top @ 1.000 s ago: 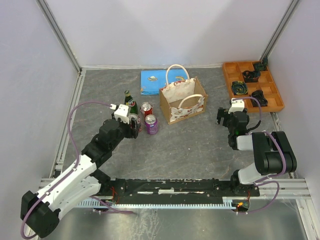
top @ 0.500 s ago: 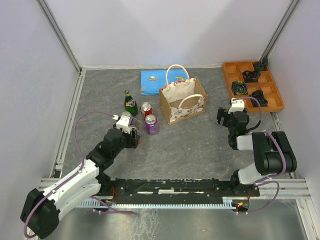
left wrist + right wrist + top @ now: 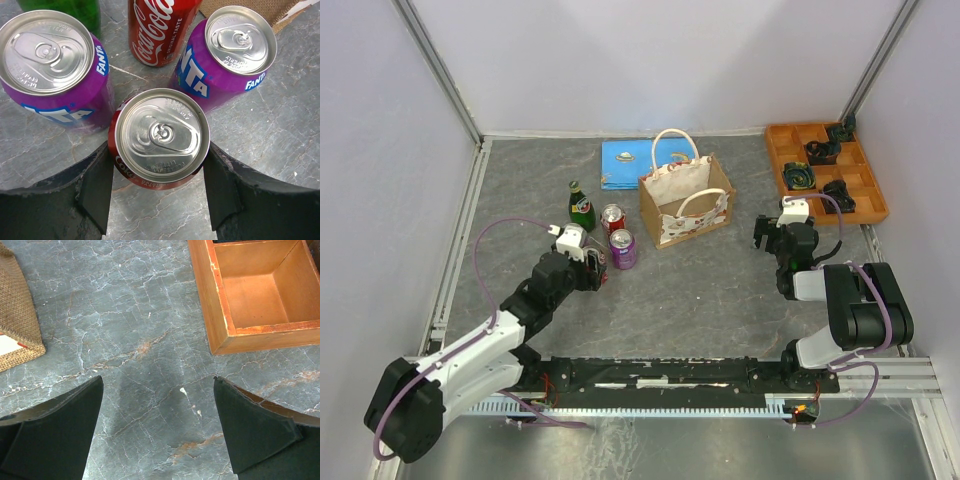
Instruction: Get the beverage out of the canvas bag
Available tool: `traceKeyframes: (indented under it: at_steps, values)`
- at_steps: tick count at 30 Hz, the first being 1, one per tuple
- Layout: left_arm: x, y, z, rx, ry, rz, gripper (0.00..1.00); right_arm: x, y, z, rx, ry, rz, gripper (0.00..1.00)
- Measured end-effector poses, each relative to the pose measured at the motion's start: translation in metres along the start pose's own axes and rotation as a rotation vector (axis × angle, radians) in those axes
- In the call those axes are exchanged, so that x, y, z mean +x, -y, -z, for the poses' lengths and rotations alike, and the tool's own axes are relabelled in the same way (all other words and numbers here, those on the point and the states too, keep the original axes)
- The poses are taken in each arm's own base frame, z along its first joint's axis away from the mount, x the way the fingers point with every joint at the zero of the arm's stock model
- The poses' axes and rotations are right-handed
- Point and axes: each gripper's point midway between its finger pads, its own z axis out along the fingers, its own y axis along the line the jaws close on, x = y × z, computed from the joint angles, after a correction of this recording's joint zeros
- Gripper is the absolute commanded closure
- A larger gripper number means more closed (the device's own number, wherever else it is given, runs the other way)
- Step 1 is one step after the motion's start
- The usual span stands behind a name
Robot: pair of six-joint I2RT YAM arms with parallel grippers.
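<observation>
The canvas bag (image 3: pixel 685 200) stands open at the table's middle back, and its burlap corner shows in the left wrist view (image 3: pixel 280 10). Left of the bag stand a green bottle (image 3: pixel 581 207), a red Coke can (image 3: pixel 612 218) and a purple Fanta can (image 3: pixel 623 249). My left gripper (image 3: pixel 593 267) sits just in front of them. In the left wrist view the left gripper (image 3: pixel 157 167) is shut on a second red Coke can (image 3: pixel 160 135), upright, with a finger against each side. Another Fanta can (image 3: pixel 47 55) stands close on its left. My right gripper (image 3: pixel 768 236) is open and empty.
A flat blue picture book (image 3: pixel 623 163) lies behind the bag. An orange wooden compartment tray (image 3: pixel 775 150) with dark items stands at the back right, and its corner shows in the right wrist view (image 3: pixel 220 305). The bag's burlap side (image 3: pixel 17 315) lies left of the right gripper (image 3: pixel 157 425).
My left gripper has come down toward the table. The right arm has not moved.
</observation>
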Motion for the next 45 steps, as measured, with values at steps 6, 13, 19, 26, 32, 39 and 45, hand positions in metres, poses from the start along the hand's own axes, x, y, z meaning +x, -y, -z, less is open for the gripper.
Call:
traceKeyframes:
  at_steps: [6, 13, 19, 26, 32, 39, 45]
  values:
    - [-0.004, 0.001, 0.003, -0.003, 0.013, 0.038, 0.01, 0.0, 0.0, 0.0, 0.0, 0.0, 0.0, 0.01]
    - [-0.015, 0.0, 0.008, -0.023, 0.027, 0.063, 0.01, 0.0, 0.0, 0.0, 0.0, 0.0, 0.0, 0.01]
    - [-0.044, 0.002, 0.013, -0.035, 0.075, 0.071, 0.01, 0.0, 0.0, 0.0, 0.0, 0.0, 0.0, 0.01]
    - [-0.103, 0.001, 0.021, -0.086, 0.182, 0.08, 0.01, 0.0, 0.0, 0.0, 0.0, 0.0, 0.0, 0.01]
    - [-0.15, -0.011, 0.01, -0.161, 0.203, 0.07, 0.01, 0.0, 0.0, 0.0, 0.0, 0.0, 0.0, 0.01]
    - [-0.161, -0.091, 0.008, -0.332, 0.207, 0.155, 0.01, 0.0, 0.0, 0.0, 0.0, 0.0, 0.0, 0.01]
    - [-0.171, -0.159, 0.029, -0.489, 0.257, 0.232, 0.01, 0.0, 0.0, 0.0, 0.0, 0.0, 0.0, 0.01]
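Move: The left fingers still grip a Coke can near its top, already set down on the table, its middle about 3 cm below the hand point. Around that can stand one Fanta can 4 cm ahead and 7 cm right, another 7 cm ahead and 5 cm left, the second Coke 12 cm ahead and 4 cm right, and the green bottle 14 cm ahead and 3 cm left. From the idle right hand, the gripped Coke is roughly 45 cm left and 10 cm back. The left fingers open wide and let go of the Coke can. The hand lifts almost straight up off it, slowly at first and then faster, some 13 cm with growing forward travel. It then swings out left by about 15 cm over open table, away from the cans, ending 10 cm farther forward, tipped up slightly and turned some 30 degrees counter-clockwise. ##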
